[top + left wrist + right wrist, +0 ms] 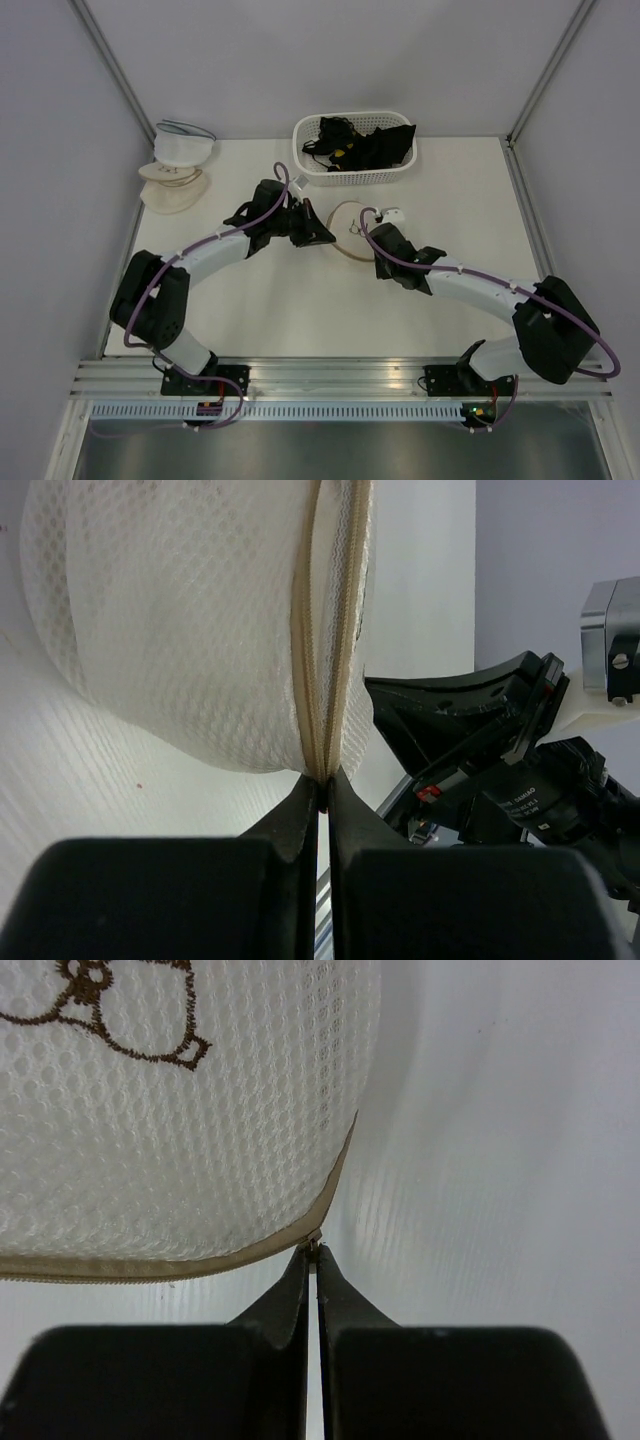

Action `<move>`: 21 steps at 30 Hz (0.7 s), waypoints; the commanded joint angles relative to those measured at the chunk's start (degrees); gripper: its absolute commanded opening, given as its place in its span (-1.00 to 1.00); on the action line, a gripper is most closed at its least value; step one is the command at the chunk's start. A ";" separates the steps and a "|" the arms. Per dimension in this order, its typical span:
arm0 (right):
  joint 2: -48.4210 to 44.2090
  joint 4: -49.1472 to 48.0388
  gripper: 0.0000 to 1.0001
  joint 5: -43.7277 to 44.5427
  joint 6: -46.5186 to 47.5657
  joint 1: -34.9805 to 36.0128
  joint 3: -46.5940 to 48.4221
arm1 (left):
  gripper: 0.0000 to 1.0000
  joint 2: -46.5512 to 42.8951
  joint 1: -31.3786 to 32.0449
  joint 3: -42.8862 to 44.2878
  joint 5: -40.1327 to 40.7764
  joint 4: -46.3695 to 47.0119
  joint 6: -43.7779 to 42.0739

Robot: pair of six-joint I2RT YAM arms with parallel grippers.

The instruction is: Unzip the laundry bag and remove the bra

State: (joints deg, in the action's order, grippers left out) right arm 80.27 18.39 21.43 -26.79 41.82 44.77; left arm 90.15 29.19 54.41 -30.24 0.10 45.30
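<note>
The laundry bag (347, 214) is a round cream mesh pouch lying mid-table between my two grippers. In the left wrist view its mesh dome (180, 630) fills the upper left, with the beige zip tape running down to my left gripper (323, 778), which is shut on the zip seam at the rim. From above, the left gripper (327, 239) sits at the bag's left edge. My right gripper (314, 1248) is shut on a small metal zip pull at the bag's (150, 1140) beige rim, and from above the right gripper (368, 241) is at the bag's right edge. The bra is hidden.
A white slotted basket (310, 163) holding black garments stands just behind the bag. Stacked cream and white dome pouches (175, 165) lie at the far left by the wall. The right arm's wrist (520, 770) is close beside the left gripper.
</note>
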 commanded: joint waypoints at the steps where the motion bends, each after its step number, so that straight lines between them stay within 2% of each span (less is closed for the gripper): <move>1: -1.95 2.62 -0.99 7.22 -0.29 -0.69 0.84 | -0.95 3.09 -2.91 5.87 -4.03 -1.77 -7.15; 5: -5.02 1.83 -0.99 2.68 1.55 -0.60 -0.03 | -0.95 8.72 -5.01 12.54 -5.53 -1.16 -8.82; 6: -5.56 1.30 -0.99 0.91 2.00 -0.69 -0.39 | -0.91 9.51 -5.19 13.43 -5.45 -0.63 -8.48; 7: -6.26 0.34 -0.99 -0.41 2.61 -0.69 -1.17 | -0.75 10.91 -5.37 14.83 -5.44 -0.45 -7.95; 8: -6.96 -0.28 -0.99 -2.34 2.96 -0.60 -1.53 | -0.25 11.19 -5.37 15.28 -4.92 -0.45 -6.90; 10: -8.98 -2.21 -0.99 -7.62 3.23 -0.69 -2.84 | 0.28 10.49 -5.37 14.33 -3.26 -0.45 -5.23; 11: -10.03 -3.00 -0.99 -9.20 3.23 -0.69 -3.20 | 0.68 9.62 -5.28 13.36 -0.55 -0.45 -3.92; 13: -10.66 -4.85 -0.99 -14.28 3.67 -0.69 -3.81 | 0.98 7.16 -5.28 8.81 2.63 -0.45 -1.98; 17: -10.84 -9.07 -0.99 -25.09 5.68 -0.69 -4.34 | 0.99 -2.32 -3.79 0.18 6.41 3.06 2.85; 21: -9.43 -13.90 -0.99 -33.72 6.13 -0.69 -4.43 | 0.99 -5.86 -0.37 -4.22 5.98 4.12 5.94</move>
State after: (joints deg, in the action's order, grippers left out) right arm 70.59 11.05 -1.87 -22.22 41.23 40.49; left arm 87.85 26.35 51.81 -25.82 0.43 46.59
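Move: The laundry bag hangs stretched between both hands, each already pinching its zipped rim. Its middle is about 6 cm to the left hand's right, 3 cm ahead and 5 cm lower. The rim spot in the right fingers lies some 12 cm right, 4 cm back and 7 cm below the left hand; the white basket is roughly 23 cm ahead and 6 cm right. From the right hand, the bag's middle is about 6 cm ahead, 6 cm left and 3 cm above. The bag's zipped rim is drawn forward by the left hand, which opens its fingers wide and lets go towards the end of a reach of about 7 cm, then backs off some 5 cm while edging left. The right hand keeps its pinch on the rim, rises first, then swings left and back, ending some 6 cm to the left as its wrist turns counter-clockwise and its left side rises. ##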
